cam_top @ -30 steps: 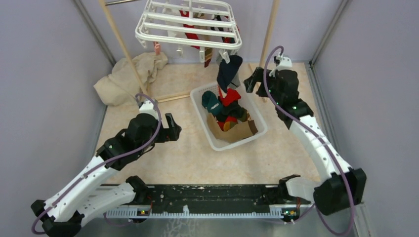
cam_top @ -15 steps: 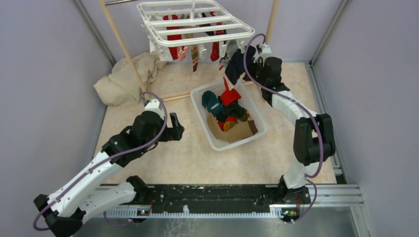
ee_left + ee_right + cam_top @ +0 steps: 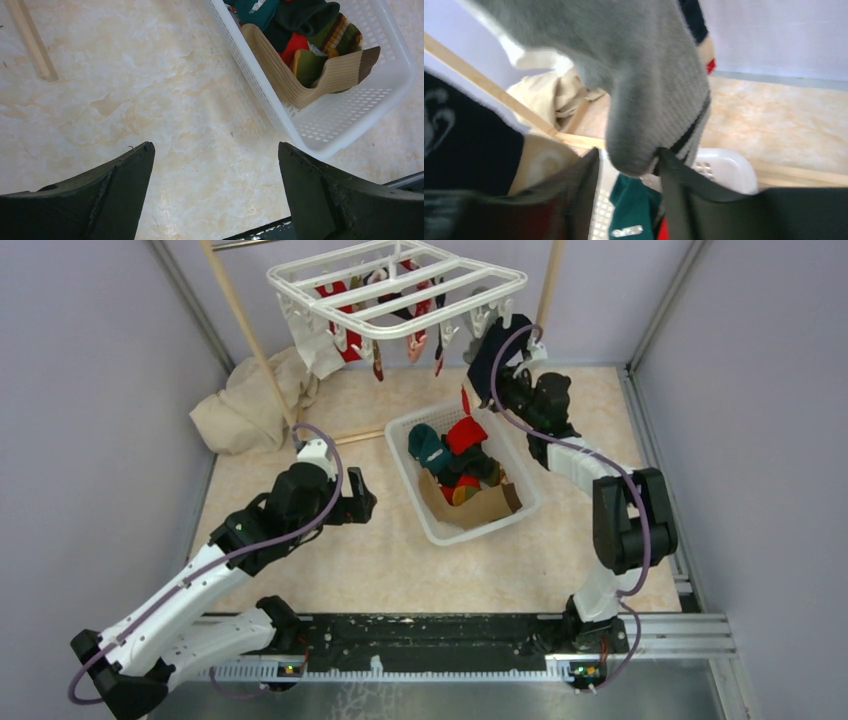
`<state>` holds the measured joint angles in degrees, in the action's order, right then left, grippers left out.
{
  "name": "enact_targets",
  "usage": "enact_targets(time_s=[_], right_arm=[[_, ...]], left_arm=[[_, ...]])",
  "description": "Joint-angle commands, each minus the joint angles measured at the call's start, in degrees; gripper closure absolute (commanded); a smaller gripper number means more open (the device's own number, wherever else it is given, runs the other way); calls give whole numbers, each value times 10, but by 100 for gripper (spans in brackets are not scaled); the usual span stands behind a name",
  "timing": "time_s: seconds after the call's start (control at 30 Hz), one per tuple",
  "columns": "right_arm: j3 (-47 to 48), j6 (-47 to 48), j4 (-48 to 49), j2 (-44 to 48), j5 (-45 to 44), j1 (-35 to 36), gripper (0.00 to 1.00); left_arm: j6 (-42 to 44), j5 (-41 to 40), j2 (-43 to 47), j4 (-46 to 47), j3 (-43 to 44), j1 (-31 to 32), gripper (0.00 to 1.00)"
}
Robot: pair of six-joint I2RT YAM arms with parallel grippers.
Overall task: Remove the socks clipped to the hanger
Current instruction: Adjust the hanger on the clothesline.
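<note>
The white hanger (image 3: 400, 285) hangs tilted at the back, with red, dark and patterned socks (image 3: 335, 302) clipped under it. My right gripper (image 3: 503, 370) is raised under its right corner, beside a dark navy sock (image 3: 487, 340). In the right wrist view a grey sock with dark stripes (image 3: 649, 100) hangs down, its toe dipping between the tips of my right gripper (image 3: 629, 165). The right finger touches it and a thin gap shows at the left finger. My left gripper (image 3: 215, 145) hovers wide open and empty over the table, left of the basket.
A white slatted basket (image 3: 430, 525) holding several socks, one of them tan, sits mid-table, left of and in front of the right gripper. A beige cloth heap (image 3: 245, 400) lies at the back left. Wooden poles (image 3: 240, 320) flank the hanger, and a wooden strip (image 3: 350, 437) lies on the table.
The right arm has moved down and left to the hanger's right corner and its jaws have narrowed around the grey sock's toe. The hanger has swung and tilted. The left arm has barely moved.
</note>
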<state>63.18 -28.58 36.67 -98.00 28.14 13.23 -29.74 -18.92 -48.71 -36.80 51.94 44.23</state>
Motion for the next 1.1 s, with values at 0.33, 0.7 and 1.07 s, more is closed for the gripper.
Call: enact_targets(time_s=[0.33,0.7,1.07], right_arm=[[-30,140,-161,153,-190,83,100],[-51,136,-321,275,-276,244,100],[17,120,-395,235,-255,374,100]], left_arm=[[-1,34,4,48,-17,-1,1],[27,125,-40,165,-14,-1,1],[103,178,-75,297,-5,-1,1]])
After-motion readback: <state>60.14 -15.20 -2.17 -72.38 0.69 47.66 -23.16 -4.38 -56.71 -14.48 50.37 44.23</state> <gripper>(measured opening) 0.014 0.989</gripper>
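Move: The grey sock hangs in the open fingers of the right hand, its middle about 2 cm ahead, 1 cm left and 5 cm up. From that hand, the navy sock is roughly 4 cm left, level fore and aft and 5 cm higher; the hanger's middle is some 14 cm left, 4 cm ahead and 20 cm up; the basket lies 14 cm back, 4 cm left and 20 cm below. The grey sock is about 25 cm ahead, 20 cm right and 9 cm above the left hand. The right fingers, already partly closed, pinch shut on the grey sock while the hand edges about 2 cm right, then the hand hauls back some 20 cm and left over the basket, ending about 11 cm left of its start, rolling some 20 degrees with its left side dropping. The left hand, open and empty, moves about 8 cm right towards the right hand, with a little forward and up, turning some 15 degrees clockwise, mostly in the second half. ##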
